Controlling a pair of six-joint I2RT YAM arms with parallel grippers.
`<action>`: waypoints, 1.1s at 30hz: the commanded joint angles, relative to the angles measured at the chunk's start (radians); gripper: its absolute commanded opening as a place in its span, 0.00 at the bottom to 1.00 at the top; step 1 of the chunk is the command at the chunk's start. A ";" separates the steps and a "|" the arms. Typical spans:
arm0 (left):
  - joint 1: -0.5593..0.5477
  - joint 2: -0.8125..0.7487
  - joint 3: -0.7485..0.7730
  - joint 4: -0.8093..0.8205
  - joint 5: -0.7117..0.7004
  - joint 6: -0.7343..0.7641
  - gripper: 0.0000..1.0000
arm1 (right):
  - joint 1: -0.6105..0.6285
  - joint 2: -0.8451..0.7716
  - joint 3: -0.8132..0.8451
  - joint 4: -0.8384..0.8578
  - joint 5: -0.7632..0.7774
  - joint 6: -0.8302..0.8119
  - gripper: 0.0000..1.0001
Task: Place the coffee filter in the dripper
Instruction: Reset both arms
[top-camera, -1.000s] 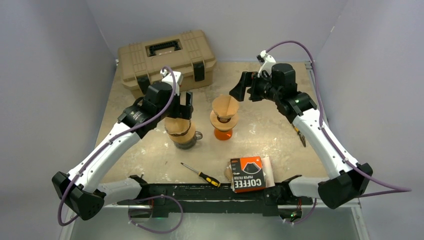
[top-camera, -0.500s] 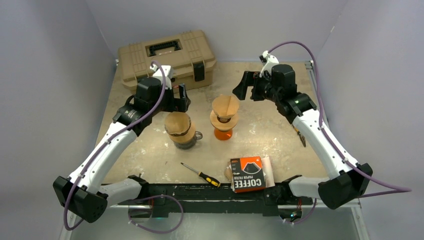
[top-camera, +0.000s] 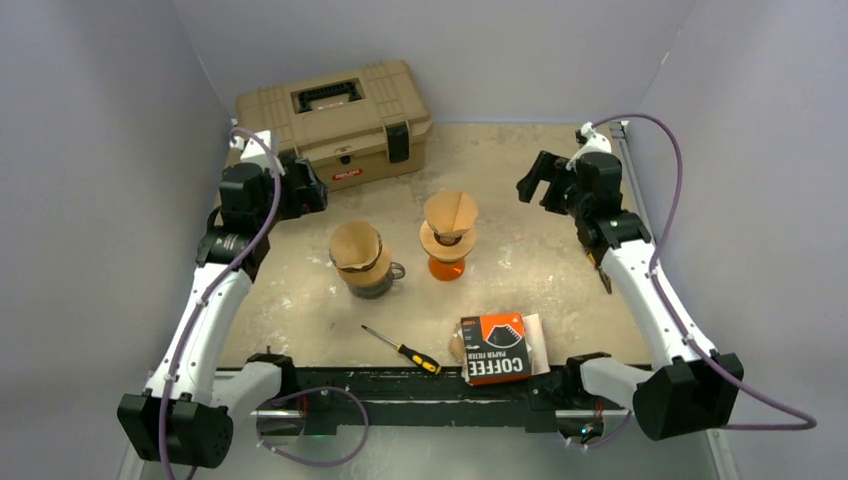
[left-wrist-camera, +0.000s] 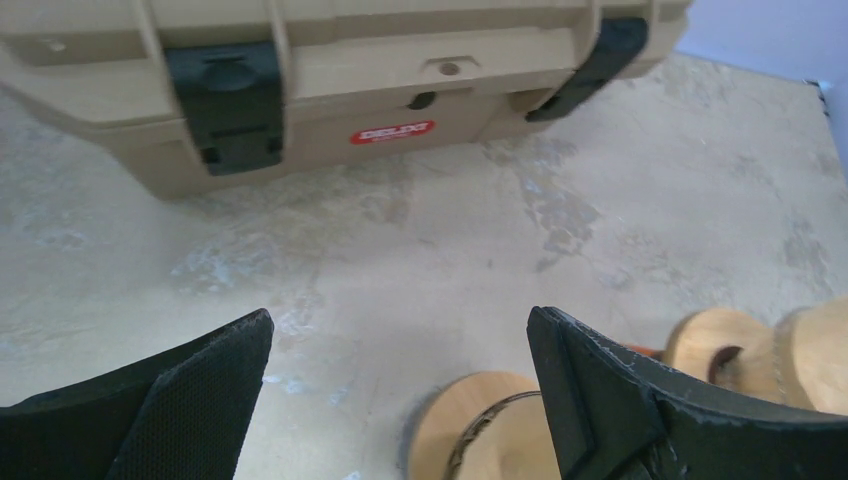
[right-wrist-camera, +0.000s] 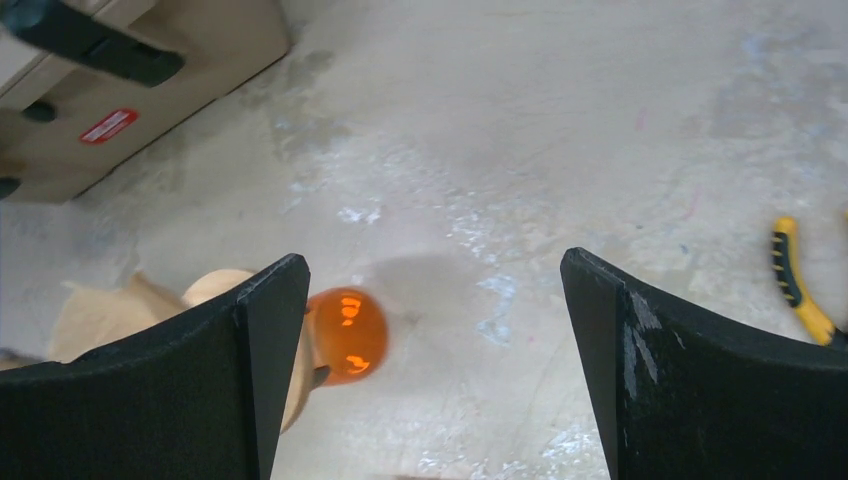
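A brown paper coffee filter (top-camera: 452, 211) sits in the orange dripper (top-camera: 446, 267) with a wooden collar at the table's middle. A second filter (top-camera: 354, 244) sits in a glass dripper (top-camera: 368, 280) to its left. My left gripper (top-camera: 307, 189) hangs open and empty by the toolbox, up and left of the glass dripper. The left wrist view has that gripper (left-wrist-camera: 400, 325) over bare table with a wooden collar (left-wrist-camera: 470, 430) below. My right gripper (top-camera: 535, 178) stands open and empty, up and right of the orange dripper. Its wrist view shows the gripper (right-wrist-camera: 432, 265), the orange dripper (right-wrist-camera: 350, 335) and the filter's edge (right-wrist-camera: 95, 315).
A tan toolbox (top-camera: 334, 115) stands at the back left. A screwdriver (top-camera: 402, 350) and a coffee filter box (top-camera: 495, 348) lie near the front edge. A yellow-handled tool (right-wrist-camera: 800, 285) lies by the right arm.
Both arms have drawn away from the drippers. The left gripper went left and back toward the toolbox; the right gripper went right. Both filters stayed in place.
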 joint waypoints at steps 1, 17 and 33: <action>0.038 -0.082 -0.118 0.147 -0.081 -0.015 0.99 | -0.023 -0.100 -0.141 0.181 0.150 0.034 0.99; 0.037 -0.159 -0.769 0.980 -0.659 -0.031 0.99 | -0.024 -0.159 -0.700 0.947 0.597 -0.101 0.99; 0.037 0.514 -0.961 1.937 -0.380 0.302 0.99 | -0.030 0.303 -0.902 1.902 0.520 -0.348 0.99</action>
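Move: The coffee filter in the dripper on the orange carafe stands about 29 cm to the left hand's right, 3 cm back and 9 cm lower; from the right hand it is some 17 cm to the left, 5 cm back and 8 cm below. The mug with its filled dripper sits about 12 cm right of the left hand and 7 cm back, with the toolbox 22 cm ahead and 3 cm right. The pliers lie some 18 cm right of the right hand, 6 cm back, on the table. The filled drippers are left behind as both open, empty hands swing outward and sink beside their own bases. The left goes down about 19 cm and left 11, turning some 30 degrees counter-clockwise; the right goes down 13 and right 12, towards the pliers, turning clockwise as far. Both wrists roll and tip the fingers up towards level, touching nothing. ##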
